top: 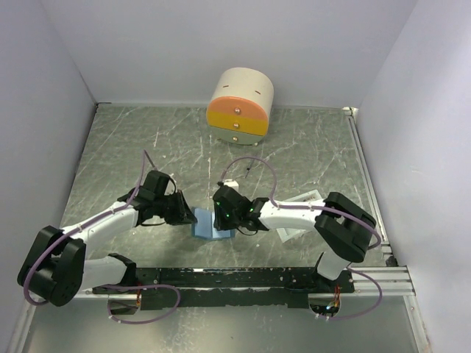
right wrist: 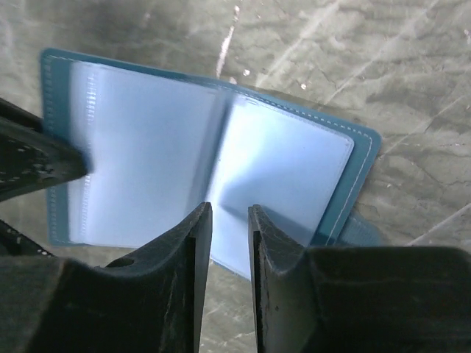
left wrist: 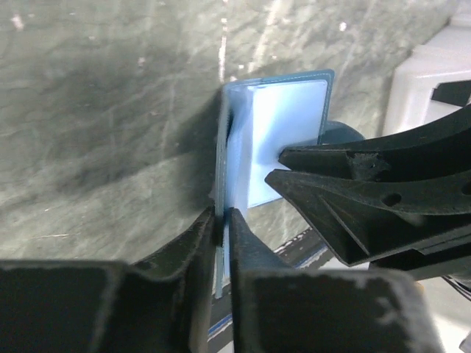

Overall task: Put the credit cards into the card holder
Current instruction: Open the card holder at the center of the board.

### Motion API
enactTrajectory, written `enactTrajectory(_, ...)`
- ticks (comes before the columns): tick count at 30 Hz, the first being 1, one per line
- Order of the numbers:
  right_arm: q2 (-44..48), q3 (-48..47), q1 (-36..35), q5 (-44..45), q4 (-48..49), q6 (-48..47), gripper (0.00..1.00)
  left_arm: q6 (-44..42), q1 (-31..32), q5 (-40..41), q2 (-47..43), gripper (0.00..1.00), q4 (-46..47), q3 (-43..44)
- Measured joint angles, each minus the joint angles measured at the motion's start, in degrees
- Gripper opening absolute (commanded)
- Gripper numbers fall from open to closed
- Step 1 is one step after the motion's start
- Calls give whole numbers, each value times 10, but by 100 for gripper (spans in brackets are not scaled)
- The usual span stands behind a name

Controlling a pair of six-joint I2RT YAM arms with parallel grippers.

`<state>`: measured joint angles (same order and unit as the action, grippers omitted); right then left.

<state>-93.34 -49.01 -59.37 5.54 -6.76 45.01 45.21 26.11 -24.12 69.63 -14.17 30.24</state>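
The light-blue card holder (top: 207,229) lies open near the table's front, between the two arms. My left gripper (top: 193,215) is shut on the edge of its cover; in the left wrist view the fingertips (left wrist: 223,215) pinch that thin blue edge while the holder (left wrist: 276,140) stands partly unfolded. My right gripper (top: 219,218) hovers over the open holder (right wrist: 147,147) and its clear sleeves. Its jaws (right wrist: 229,209) stand a narrow gap apart with nothing between them. The credit cards are out of view.
A round cream drawer box (top: 239,108) with orange and yellow fronts stands at the back centre. A shallow white tray (top: 303,198) sits to the right, partly hidden by the right arm. White walls close in the table on three sides.
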Motion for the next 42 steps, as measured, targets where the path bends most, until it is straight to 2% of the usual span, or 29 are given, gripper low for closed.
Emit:
enactTrajectory(5,-12,8,0,5,2,0,26,0,0,49,0,43,-40,1)
enactTrajectory(12,-12,10,0,5,7,0,26,0,0,64,-3,50,-47,2)
enactTrajectory(21,-10,11,0,0,7,0,26,11,0,20,-6,53,0,0)
enactTrajectory(30,1,10,0,-34,14,5,26,28,0,18,-59,56,11,-17)
enactTrajectory(42,-7,-8,0,-69,55,15,26,29,0,18,-58,57,13,-18)
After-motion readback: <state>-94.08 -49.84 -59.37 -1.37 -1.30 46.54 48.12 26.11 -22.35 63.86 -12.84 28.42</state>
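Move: The card holder's raised left cover has its middle about 2 cm back, 2 cm to the right and 3 cm below the left hand, whose fingers have hold of its outer edge. The right half lies roughly 8 cm right of that hand, 2 cm back and 4 cm below. From the right hand the left cover is about 4 cm left, 1 cm ahead and 2 cm below; the right half is 3 cm right, 1 cm ahead and 3 cm lower. Outward and down by about 2 cm goes the left hand, opening its fingers from the left cover, then it swings back right and rises some 3 cm, the cover's edge left between the parted fingers. The right hand sinks 1 cm to the spine, stays there, then moves about 3.5 cm left and 3 cm up, its fingertips tilting left up to the inside of the left cover, fingers unchanged. ##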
